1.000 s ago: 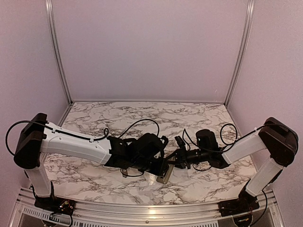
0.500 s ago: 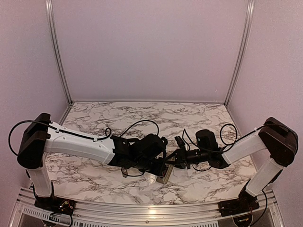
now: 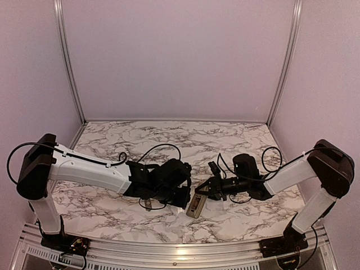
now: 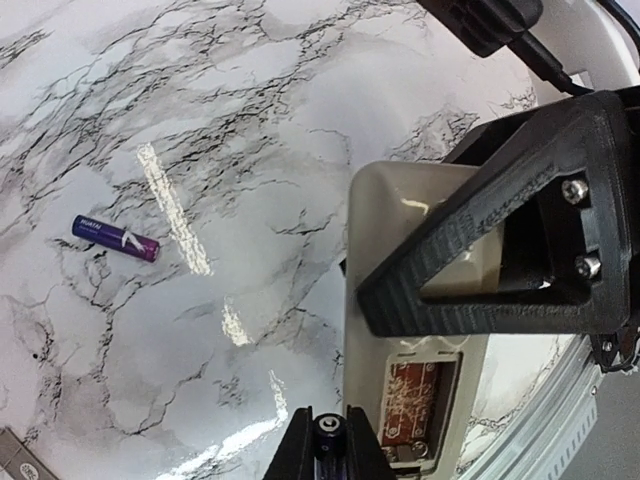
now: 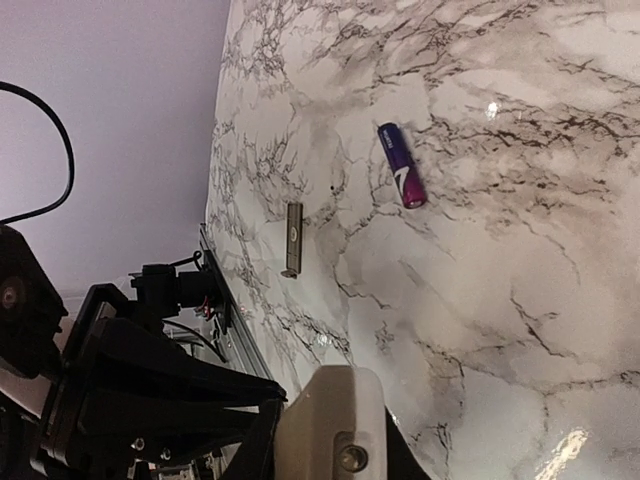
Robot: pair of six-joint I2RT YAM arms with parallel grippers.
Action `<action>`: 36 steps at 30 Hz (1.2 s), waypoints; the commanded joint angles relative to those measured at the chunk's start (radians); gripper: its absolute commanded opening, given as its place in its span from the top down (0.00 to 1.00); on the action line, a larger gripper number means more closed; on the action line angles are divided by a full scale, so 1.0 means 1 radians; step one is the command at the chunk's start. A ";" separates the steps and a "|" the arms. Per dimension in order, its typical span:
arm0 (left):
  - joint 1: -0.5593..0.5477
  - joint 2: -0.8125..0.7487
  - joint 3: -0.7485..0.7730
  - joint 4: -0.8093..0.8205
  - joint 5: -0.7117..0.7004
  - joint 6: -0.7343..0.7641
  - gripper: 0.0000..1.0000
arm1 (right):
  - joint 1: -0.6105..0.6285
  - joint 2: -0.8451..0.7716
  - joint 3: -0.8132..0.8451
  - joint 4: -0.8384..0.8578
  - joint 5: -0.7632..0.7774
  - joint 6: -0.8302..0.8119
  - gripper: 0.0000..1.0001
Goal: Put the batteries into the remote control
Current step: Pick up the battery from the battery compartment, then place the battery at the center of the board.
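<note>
The remote control (image 4: 400,215) lies back up and tan-grey, its battery recess (image 4: 415,400) open with a brown board showing inside. My right gripper (image 5: 328,440) is shut on the remote control (image 5: 330,395), one black finger (image 4: 500,250) crossing over it. My left gripper (image 4: 330,415) is shut on a purple battery (image 4: 331,432), seen end-on just left of the recess. A second purple battery (image 4: 115,238) lies loose on the marble; it also shows in the right wrist view as the battery (image 5: 402,165). From above, the left gripper (image 3: 183,199) is just left of the remote control (image 3: 196,207) and the right gripper is over it.
A slim grey battery cover (image 5: 292,238) lies on the marble near the front rail (image 3: 169,247). Black cables loop over both wrists. Pale lavender walls enclose the marble table (image 3: 169,140) at the back and sides.
The left gripper has closed on the battery. The left wrist has drawn slightly left, baring more of the remote from above. The right arm has not moved.
</note>
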 commanded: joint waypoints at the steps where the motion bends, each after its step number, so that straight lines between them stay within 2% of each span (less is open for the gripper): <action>1: 0.043 -0.121 -0.120 0.034 -0.028 -0.104 1.00 | -0.039 -0.002 0.004 -0.019 0.009 -0.042 1.00; 4: 0.069 -0.209 -0.224 0.109 -0.043 -0.220 1.00 | -0.061 -0.005 -0.006 -0.024 0.008 -0.057 1.00; 6: 0.077 -0.248 -0.254 0.103 -0.101 -0.337 1.00 | -0.069 -0.008 -0.008 -0.029 0.008 -0.064 1.00; 11: 0.089 -0.190 -0.134 -0.135 -0.218 -0.590 1.00 | -0.076 -0.015 -0.007 -0.036 0.008 -0.075 1.00; 17: 0.100 -0.123 -0.090 -0.227 -0.209 -0.772 1.00 | -0.082 -0.031 -0.004 -0.060 0.008 -0.091 1.00; 31: 0.133 0.011 -0.107 -0.157 -0.063 -0.930 1.00 | -0.085 -0.048 -0.005 -0.080 0.011 -0.113 1.00; 36: 0.140 0.058 -0.097 -0.145 -0.024 -0.928 1.00 | -0.085 -0.052 -0.011 -0.080 0.011 -0.113 1.00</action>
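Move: My left hand already pinches a battery, with the remote's middle about 5 cm to its right, level with it fore and aft. The clear table spot I go for is some 9 cm left, 4 cm ahead and 8 cm below. The loose battery lies 12 cm ahead and 4 cm left, the battery cover 17 cm left and 2 cm ahead, both down on the table. From my right hand, that spot is about 15 cm left. I swing my left hand quickly left, away from the remote, about 9 cm and a little forward, rising slightly before sinking some 8 cm towards the table between cover and loose battery. Meanwhile the wrist turns roughly 50 degrees counter-clockwise, the fingers tip steeper, and they keep their pinch on the battery. My right hand, still gripping the remote, shifts about 3 cm right and forward. ##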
